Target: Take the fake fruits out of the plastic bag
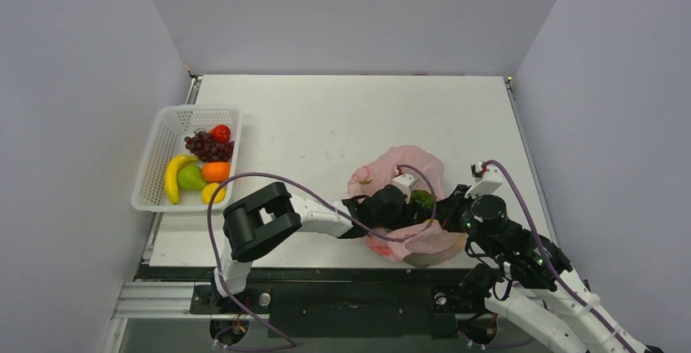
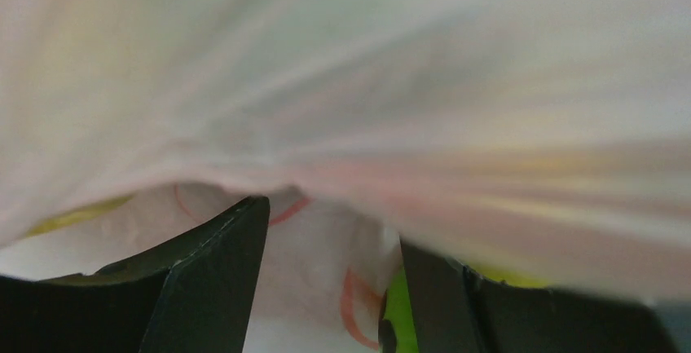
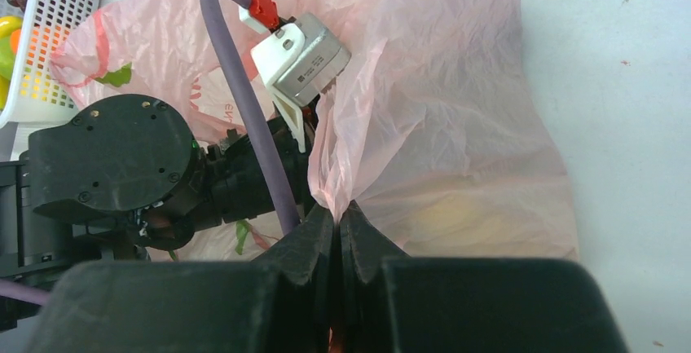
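The pink plastic bag (image 1: 405,165) lies crumpled at the table's near right. My left gripper (image 2: 330,227) is inside it with its fingers apart. Only bag film (image 2: 310,280) shows between them, and a green fruit (image 2: 398,312) sits against the inside of the right finger. From above, that green fruit (image 1: 422,199) shows in the bag's mouth beside my left wrist (image 1: 383,205). My right gripper (image 3: 336,214) is shut on a pinched fold of the plastic bag (image 3: 456,108), and a yellow fruit (image 3: 456,218) shows faintly through the film. Its place from above is the bag's near right edge (image 1: 453,208).
A white mesh basket (image 1: 155,169) stands at the left table edge. It holds a banana (image 1: 173,175), a green pear (image 1: 192,178), an orange (image 1: 215,171), purple grapes (image 1: 208,147), a red fruit (image 1: 221,133) and a lemon (image 1: 213,193). Grey walls close in on both sides.
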Controlling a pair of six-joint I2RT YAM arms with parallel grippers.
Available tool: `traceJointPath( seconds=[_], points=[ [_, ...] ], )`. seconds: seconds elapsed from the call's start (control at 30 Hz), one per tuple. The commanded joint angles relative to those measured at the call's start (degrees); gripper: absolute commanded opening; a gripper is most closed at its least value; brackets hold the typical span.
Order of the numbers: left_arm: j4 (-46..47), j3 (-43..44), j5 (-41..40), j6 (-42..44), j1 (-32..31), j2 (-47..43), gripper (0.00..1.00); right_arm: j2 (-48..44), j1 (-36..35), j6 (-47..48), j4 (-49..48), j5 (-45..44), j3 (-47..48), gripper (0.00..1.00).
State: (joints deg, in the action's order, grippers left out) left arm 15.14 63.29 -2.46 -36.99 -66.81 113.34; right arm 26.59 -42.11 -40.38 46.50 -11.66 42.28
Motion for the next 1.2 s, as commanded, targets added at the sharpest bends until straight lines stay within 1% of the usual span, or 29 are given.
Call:
traceJointPath(
  seconds=[0.0, 0.13, 0.27, 0.3, 0.33, 0.4, 0.43, 0.5, 0.6, 0.87, 1.17],
  points=[
    [5.61, 0.08, 1.81, -4.31, -0.21, 1.92, 0.57, 0.13, -0.43, -0.95, -2.45, -0.38, -0.05, 0.00],
    [7.37, -1.75, 2.03, -5.01, 0.02, 1.95, 0.51, 0.12, -0.42, -0.88, -2.47, -0.45, -0.20, 0.00],
    [8.14, -2.94, 2.44, -4.69, 0.60, -0.16, 0.40, 0.12, -0.35, -0.93, -2.60, -0.62, -0.54, 0.00],
    [8.55, -3.23, 3.11, -4.68, 0.70, -1.02, 0.34, 0.21, -0.35, -0.82, -2.71, -0.64, -0.54, 0.00],
    [8.75, -3.67, 3.76, -4.60, 0.84, -1.41, 0.30, 0.39, -0.39, -0.74, -2.81, -0.64, -0.49, 0.00],
    [9.04, -4.04, 4.05, -4.36, 1.11, -2.77, 0.21, 0.73, -0.35, -0.43, -2.91, -0.57, -0.39, 0.00],
    [8.88, -4.09, 4.09, -4.21, 1.22, -3.69, 0.12, 0.83, -0.37, -0.23, -2.97, -0.69, -0.37, 0.00],
    [8.73, -4.08, 4.07, -3.86, 1.71, -5.11, 0.06, 1.03, -0.37, 0.10, -2.98, -0.77, -0.36, 0.00],
    [7.91, -3.71, 4.27, -2.69, 2.07, -7.31, 0.00, 1.18, -0.36, 0.21, -2.95, -0.90, -0.56, 0.00],
    [2.10, -2.45, 3.00, 0.67, 2.21, -14.34, 0.00, 1.09, -0.35, 0.33, -2.98, -2.68, -0.95, 0.00],
    [-0.18, -3.62, 2.96, 1.01, 2.14, -20.72, 0.00, 0.98, -0.38, 0.43, -3.26, -4.02, -1.11, 0.00]
  ],
)
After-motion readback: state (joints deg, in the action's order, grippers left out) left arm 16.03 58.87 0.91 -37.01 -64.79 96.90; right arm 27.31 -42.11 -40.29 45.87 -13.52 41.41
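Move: The left gripper is half open, deep in the bag. The green fruit lies beside its right-hand finger, roughly 4 cm to the right, 1 cm back and about level in height. The lemon is some 5 cm to the right and 2 cm ahead of the hand, the dark grapes about 3 cm to the right and 6 cm ahead, both near its height. From the right gripper, the green fruit lies about 17 cm below, 2 cm back and 1 cm to the left. Shut the left gripper fully beside the green fruit, letting the hand shift and sink only about a centimetre as the fingers close. Then raise it about 11 cm, up out of the deep folds towards the bag's mouth, with the fingertips tilting up some 10 degrees. Keep the right gripper almost still, still pinching the bag's rim. ##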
